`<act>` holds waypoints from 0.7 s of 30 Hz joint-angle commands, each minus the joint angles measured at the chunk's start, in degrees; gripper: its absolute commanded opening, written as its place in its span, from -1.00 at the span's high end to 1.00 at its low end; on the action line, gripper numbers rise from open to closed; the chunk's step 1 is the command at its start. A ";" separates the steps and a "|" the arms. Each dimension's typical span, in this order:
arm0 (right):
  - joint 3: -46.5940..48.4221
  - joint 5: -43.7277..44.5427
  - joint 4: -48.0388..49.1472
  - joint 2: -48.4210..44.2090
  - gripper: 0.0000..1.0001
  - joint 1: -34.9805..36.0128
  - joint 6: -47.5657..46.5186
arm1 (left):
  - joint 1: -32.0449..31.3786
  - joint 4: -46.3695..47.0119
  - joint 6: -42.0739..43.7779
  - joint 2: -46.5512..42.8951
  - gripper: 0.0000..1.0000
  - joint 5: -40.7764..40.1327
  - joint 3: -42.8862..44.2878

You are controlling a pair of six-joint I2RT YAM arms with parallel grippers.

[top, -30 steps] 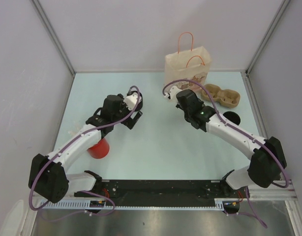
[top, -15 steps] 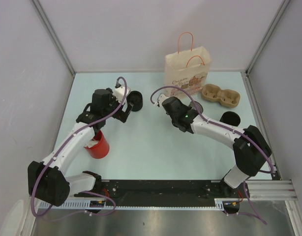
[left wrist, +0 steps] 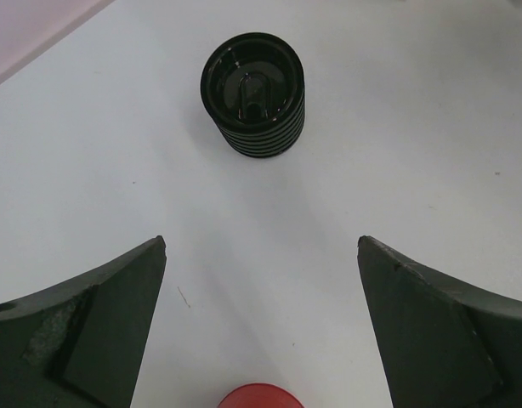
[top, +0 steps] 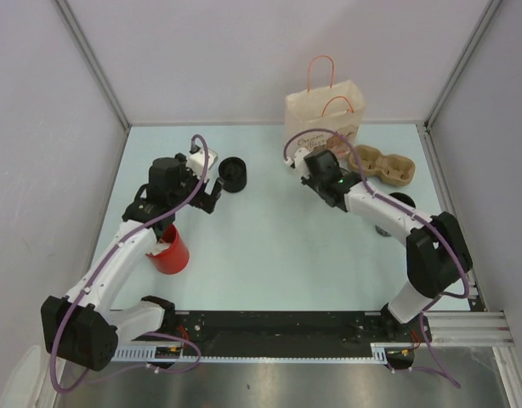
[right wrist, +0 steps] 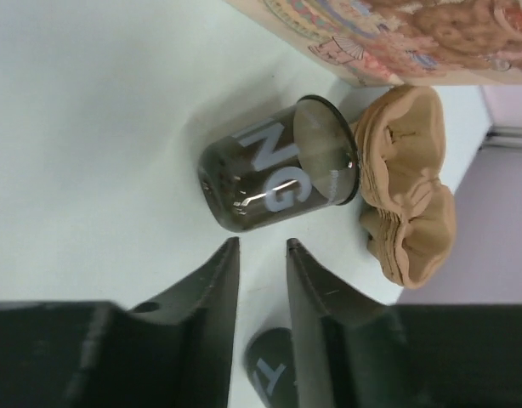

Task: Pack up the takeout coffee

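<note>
A black ribbed coffee cup (left wrist: 254, 93) with a lid stands upright just ahead of my left gripper (left wrist: 261, 246), which is wide open and holds nothing. In the top view this cup (top: 234, 174) sits right of the left gripper (top: 212, 191). A red cup (top: 170, 251) stands under the left arm. My right gripper (right wrist: 263, 246) has its jaws a little apart and empty. Just beyond its tips a dark see-through cup (right wrist: 278, 174) stands upright against the brown cup carrier (right wrist: 410, 195). The paper bag (top: 323, 123) stands behind the right gripper (top: 310, 161).
Another dark cup (right wrist: 274, 374) sits under the right wrist and shows in the top view (top: 399, 202) beside the arm. The carrier (top: 382, 164) lies right of the bag. Grey walls close in the table on three sides.
The left arm drew back to the left, uncovering the black ribbed cup. The right gripper swung left, then back toward the bag, and its jaws parted slightly.
</note>
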 commanded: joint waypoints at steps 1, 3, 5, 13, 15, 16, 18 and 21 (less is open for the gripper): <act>5.94 -21.38 -5.32 -3.03 0.20 -9.14 0.09 | 0.41 1.58 -0.89 -1.24 -0.99 1.59 -1.55; 9.01 -25.81 -7.08 -2.68 -0.01 -14.76 -0.36 | 0.41 1.85 -0.89 -1.32 -0.99 1.77 -1.99; 11.82 -34.24 -10.57 -0.76 -0.16 -18.37 -1.42 | 0.41 1.93 -0.98 -1.41 -0.99 1.86 -2.25; 34.74 -58.24 -27.72 16.20 -0.57 -32.17 -6.51 | 0.41 2.72 -0.80 -1.32 -0.99 1.51 -3.48; 37.49 -60.54 -30.98 20.32 -0.58 -33.23 -9.05 | 0.41 2.99 -0.71 -1.32 -0.99 1.33 -3.83; 38.81 -62.03 -31.69 21.39 -0.58 -33.84 -9.76 | 0.41 3.08 -0.71 -1.32 -0.99 1.33 -3.92; 39.52 -64.49 -33.18 23.06 -0.57 -34.37 -12.30 | 0.41 3.08 -0.63 -1.15 -0.99 1.33 -4.10; 39.17 -67.31 -33.72 24.03 -0.54 -35.61 -13.46 | 0.41 3.34 -0.63 -0.97 -0.99 1.24 -4.19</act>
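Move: The coffee cup I'm going for lies on its side about 8 cm ahead of my right hand, some 3 cm to its right and 7 cm lower. Beyond the cup stands the paper bag, about 18 cm ahead and 1 cm to my left; the cup tray is roughly 14 cm ahead and 13 cm right; the standing cup is about 17 cm right and 2 cm back. From my left hand the lying cup is some 13 cm ahead, 32 cm right and 13 cm below. I swing my right hand forward and right in an arc of some 9 cm forward and 8 cm right, lifting about 5 cm and then sinking again to slightly below my starting height, close above the lying cup from its right. On the way I open the fingers from nearly shut to about three quarters and roll the hand some 30 degrees, left side up, so they point steeply down and left at the cup. My left hand just sinks about 2.5 cm, fingers wide. ##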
